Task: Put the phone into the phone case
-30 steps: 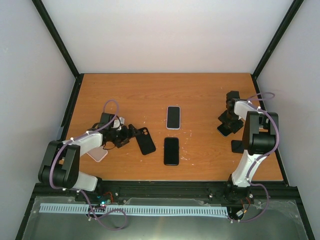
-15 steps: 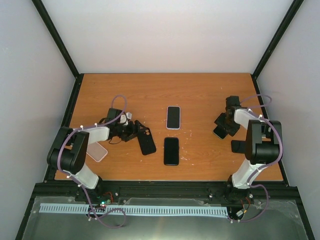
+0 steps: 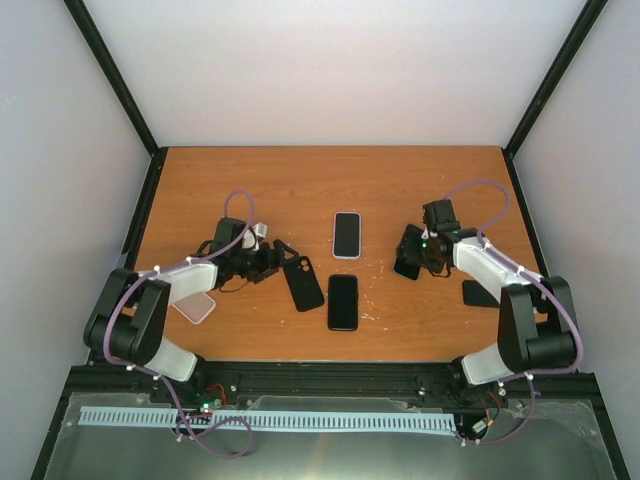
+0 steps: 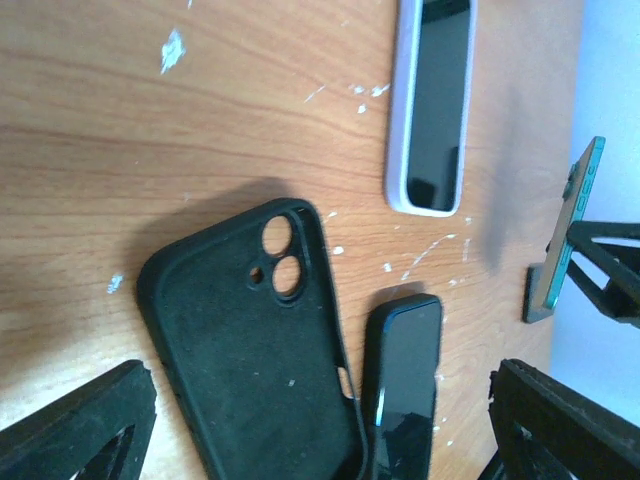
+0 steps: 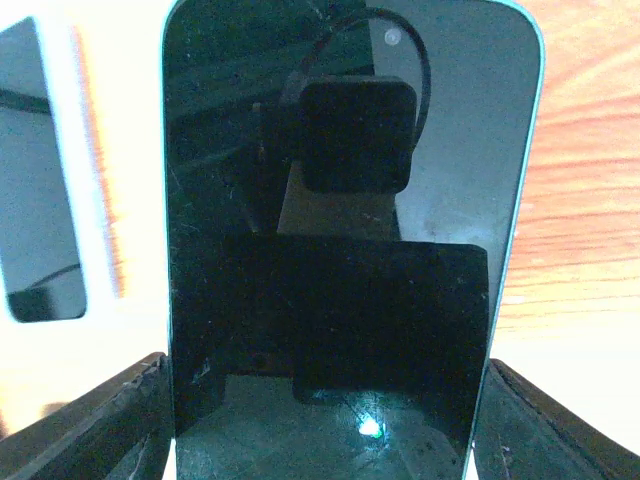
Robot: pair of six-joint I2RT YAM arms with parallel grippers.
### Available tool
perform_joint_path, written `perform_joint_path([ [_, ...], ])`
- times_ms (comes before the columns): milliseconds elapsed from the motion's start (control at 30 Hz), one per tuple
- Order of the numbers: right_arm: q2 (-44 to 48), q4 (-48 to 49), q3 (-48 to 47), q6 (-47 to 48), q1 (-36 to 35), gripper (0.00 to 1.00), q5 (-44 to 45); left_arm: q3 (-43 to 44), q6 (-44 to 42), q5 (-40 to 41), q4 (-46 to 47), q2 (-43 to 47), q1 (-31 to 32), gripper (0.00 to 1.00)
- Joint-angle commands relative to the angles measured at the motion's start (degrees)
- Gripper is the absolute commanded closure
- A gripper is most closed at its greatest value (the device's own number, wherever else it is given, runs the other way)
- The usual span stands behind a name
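An empty black phone case (image 3: 303, 283) lies inside-up on the wooden table, camera holes at its far end (image 4: 250, 370). My left gripper (image 3: 272, 262) is open, its wide-apart fingers (image 4: 80, 430) above the table beside the case's far end without pressing its sides. My right gripper (image 3: 420, 248) is shut on the phone (image 3: 407, 252), a dark-screened one with a teal rim that fills the right wrist view (image 5: 340, 230), held by its long edges above the table. The left wrist view shows this phone edge-on (image 4: 560, 235) at the right.
A bare black phone (image 3: 342, 301) lies just right of the case (image 4: 405, 390). A phone in a pale case (image 3: 346, 234) lies farther back (image 4: 432, 100). A pink case (image 3: 195, 306) rests by the left arm, and a black flat item (image 3: 478, 293) by the right arm.
My right arm has carried the phone leftward from the table's right side towards the middle. My left gripper has reached to the right, and the black case has shifted slightly right.
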State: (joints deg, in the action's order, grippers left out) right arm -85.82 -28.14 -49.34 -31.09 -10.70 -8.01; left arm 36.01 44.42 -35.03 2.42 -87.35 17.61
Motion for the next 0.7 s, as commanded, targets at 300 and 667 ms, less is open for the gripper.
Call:
perform_joint_path([
  [300,6.2,6.9,-5.0,4.2,-18.4,0.43,-9.4,-5.7,1.7,-2.2,-3.6,13.2,-6.7,0.08],
  [667,-3.6,14.8,-9.3,5.3,-30.6,0.43,-15.5,-8.4,3.3,-1.0,-6.5,21.0,-7.5,0.07],
])
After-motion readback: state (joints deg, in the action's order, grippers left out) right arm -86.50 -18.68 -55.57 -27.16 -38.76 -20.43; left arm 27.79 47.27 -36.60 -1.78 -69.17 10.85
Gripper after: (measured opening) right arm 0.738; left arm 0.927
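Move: Over the table's right half, the right hand holds the loose phone some 5 cm up. The empty black phone case lies about 27 cm to its left and 7 cm back. Between them, the lilac-cased phone sits roughly 17 cm left and 5 cm farther out, the black phone about 18 cm left and 12 cm back. From the open left hand, the case is about 5 cm right, 6 cm back and 5 cm down. Sweeping left by about 21 cm, the right hand carries the gripped phone towards the black case, rising some 6 cm and easing back about as much, with the wrist turning nearly 40 degrees counter-clockwise and its left side lifting a little. Meanwhile the left hand, fingers still wide open, backs off from the case, about 4 cm left and 4 cm up, drawing slightly towards its base. ##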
